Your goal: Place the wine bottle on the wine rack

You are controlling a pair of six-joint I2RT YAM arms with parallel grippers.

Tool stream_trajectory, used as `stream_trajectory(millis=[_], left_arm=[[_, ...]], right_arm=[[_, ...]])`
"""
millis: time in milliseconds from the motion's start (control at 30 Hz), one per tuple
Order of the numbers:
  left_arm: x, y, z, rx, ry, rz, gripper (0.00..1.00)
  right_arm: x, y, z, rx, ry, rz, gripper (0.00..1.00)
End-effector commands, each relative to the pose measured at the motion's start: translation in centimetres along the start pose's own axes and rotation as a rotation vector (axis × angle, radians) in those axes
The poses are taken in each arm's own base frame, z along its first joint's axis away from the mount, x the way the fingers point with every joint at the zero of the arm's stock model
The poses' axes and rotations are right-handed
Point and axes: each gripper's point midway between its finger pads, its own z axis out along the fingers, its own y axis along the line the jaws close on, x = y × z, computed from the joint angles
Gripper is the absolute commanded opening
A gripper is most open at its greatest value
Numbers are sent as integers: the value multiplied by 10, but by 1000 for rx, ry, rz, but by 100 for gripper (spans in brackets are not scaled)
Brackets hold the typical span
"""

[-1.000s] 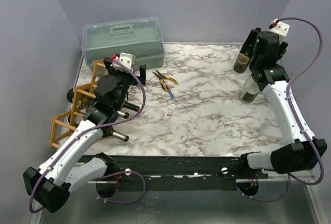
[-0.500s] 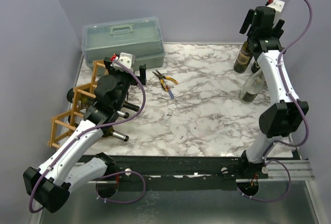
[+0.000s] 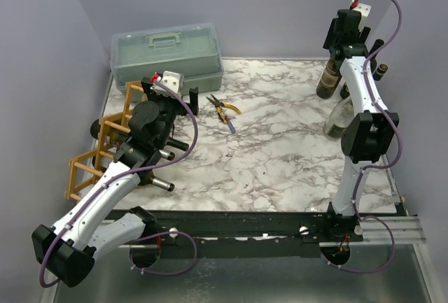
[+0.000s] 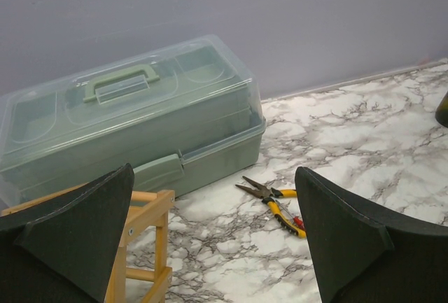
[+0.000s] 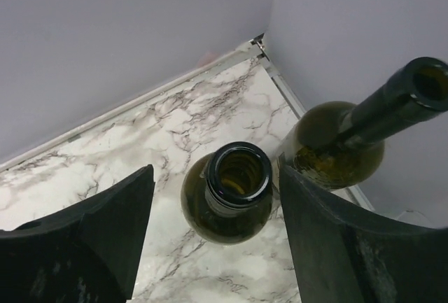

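Note:
A dark green wine bottle (image 5: 234,205) stands upright in the back right corner (image 3: 327,79). My right gripper (image 5: 215,177) hangs open above it, one finger on each side of the open mouth, touching nothing; from above the right gripper (image 3: 341,44) is high by the back wall. A second wine bottle (image 5: 350,142) stands just right of the first, by the wall. The wine rack (image 3: 105,142) of orange-tan sticks stands at the left edge, with bottle necks (image 3: 166,185) poking out. My left gripper (image 3: 171,93) hovers open beside the rack (image 4: 143,247), holding nothing.
A pale green toolbox (image 3: 166,54) sits at the back left (image 4: 126,128). Yellow-handled pliers (image 3: 224,110) lie on the marble top in front of it (image 4: 276,201). A pale bottle (image 3: 339,117) stands in front of the dark one, next to the right arm.
The right arm has straightened and its gripper has come down toward the back right corner, over the bottles. The left arm has not moved.

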Motion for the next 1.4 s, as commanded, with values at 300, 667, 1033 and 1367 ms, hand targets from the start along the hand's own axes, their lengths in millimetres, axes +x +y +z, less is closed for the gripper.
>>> stream_trajectory(millis=[300,667,1033,1367], left_arm=[[-2,0,1,-1,-9,10,98],[0,0,1,-5,-3,9,99],[6,-9,7,33,15,-6,98],[17,-55,17,239,55,-87,99]], right_arm=[[15,16,23,-52,-35,22,45],[38,39,-1,-260,-6,6,6],[68,126,-146,-723,109,41,0],[66,160,-286,-1206,235,337,0]])
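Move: The wine bottle to be taken stands upright almost beneath the open right hand, its middle about 2 cm ahead and some 15 cm below. A second green bottle stands level with it, about 9 cm to its right. The clear bottle is roughly 11 cm back and 5 cm right of the hand, and the small-capped bottle some 6 cm back and 11 cm right. From the left hand, the bottle to be taken lies about 26 cm ahead, 58 cm right and 22 cm below. Down about 4 cm and slightly forward, the right hand closes its fingers on the bottle's neck, then sweeps left some 26 cm and back about 17 cm at level height, gathering speed towards the rack side. On the way it turns about 50 degrees counter-clockwise and rolls its left side up some 30 degrees. Late on, the open left hand starts right and down, about 3 cm. ##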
